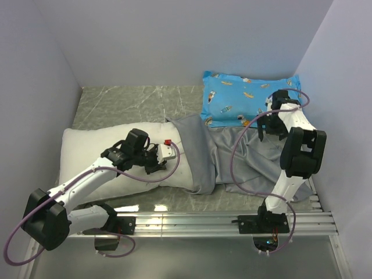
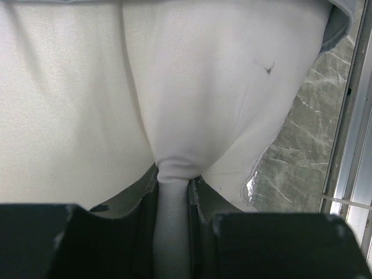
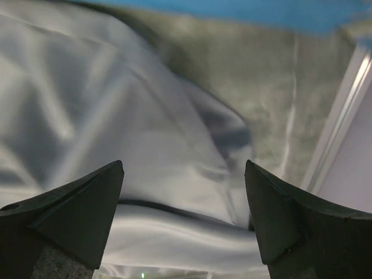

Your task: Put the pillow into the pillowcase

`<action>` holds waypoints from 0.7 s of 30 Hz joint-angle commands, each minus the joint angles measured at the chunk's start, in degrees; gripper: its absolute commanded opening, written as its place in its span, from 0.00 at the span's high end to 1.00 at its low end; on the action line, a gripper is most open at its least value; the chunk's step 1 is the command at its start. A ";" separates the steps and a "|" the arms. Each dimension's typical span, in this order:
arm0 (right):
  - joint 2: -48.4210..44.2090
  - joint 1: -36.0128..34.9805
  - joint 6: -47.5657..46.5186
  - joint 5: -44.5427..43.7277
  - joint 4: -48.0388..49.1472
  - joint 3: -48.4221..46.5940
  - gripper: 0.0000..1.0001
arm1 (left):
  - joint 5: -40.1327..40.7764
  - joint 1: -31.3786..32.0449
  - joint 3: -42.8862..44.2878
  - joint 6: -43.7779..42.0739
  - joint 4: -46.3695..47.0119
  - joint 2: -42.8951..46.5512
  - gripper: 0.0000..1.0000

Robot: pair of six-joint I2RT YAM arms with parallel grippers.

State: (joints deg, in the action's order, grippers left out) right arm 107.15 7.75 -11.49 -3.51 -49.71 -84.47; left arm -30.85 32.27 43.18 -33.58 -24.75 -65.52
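Note:
The white pillow [image 1: 87, 148] lies across the left of the table, its right end tucked into the mouth of the grey pillowcase [image 1: 244, 157]. My left gripper [image 1: 172, 153] sits on the pillow near that mouth. In the left wrist view it [image 2: 173, 180] is shut on a pinched fold of the pillow [image 2: 70, 87], with a grey pillowcase edge [image 2: 340, 23] at the top right. My right gripper [image 1: 271, 132] hangs over the pillowcase's far right part. In the right wrist view it [image 3: 183, 174] stands open above wrinkled pillowcase [image 3: 116, 116], with nothing between its fingers.
A blue cartoon-printed pillow [image 1: 244, 96] lies at the back right, just beyond my right gripper, and shows as a blue strip [image 3: 232, 9] in the right wrist view. Metal rails [image 1: 232, 220] run along the near edge. White walls close in the left, back and right sides.

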 commanded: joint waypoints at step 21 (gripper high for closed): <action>-10.91 -23.47 -16.96 13.55 -1.01 -13.17 1.00 | 1.14 -6.61 -3.10 4.31 -5.04 0.56 1.00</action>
State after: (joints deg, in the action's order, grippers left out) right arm 102.41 -13.43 -21.19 13.50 -52.47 -92.75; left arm -33.36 26.96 42.35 -30.59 -24.51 -65.43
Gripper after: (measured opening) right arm 0.009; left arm 0.227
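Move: Just under the open right hand, some 6 cm below it, 1 cm back and 2 cm to its left, lies the loose far-right part of the grey pillowcase. The blue pillow's middle is about 15 cm ahead of this hand and 8 cm left; the case's cuffed mouth, already over the white pillow's end, is roughly 33 cm left and 9 cm back. From the left hand, that loose part is about 50 cm right and 15 cm ahead. Dipping about 6 cm onto the loose cloth, the right hand shuts its fingers fully and pinches a fold of the pillowcase, then sweeps some 17 cm left and 13 cm up past the blue pillow's near edge, towards the cuffed mouth, turning about 40 degrees counter-clockwise. The left hand keeps its pinch on the white pillow, easing about 2 cm left and forward. ##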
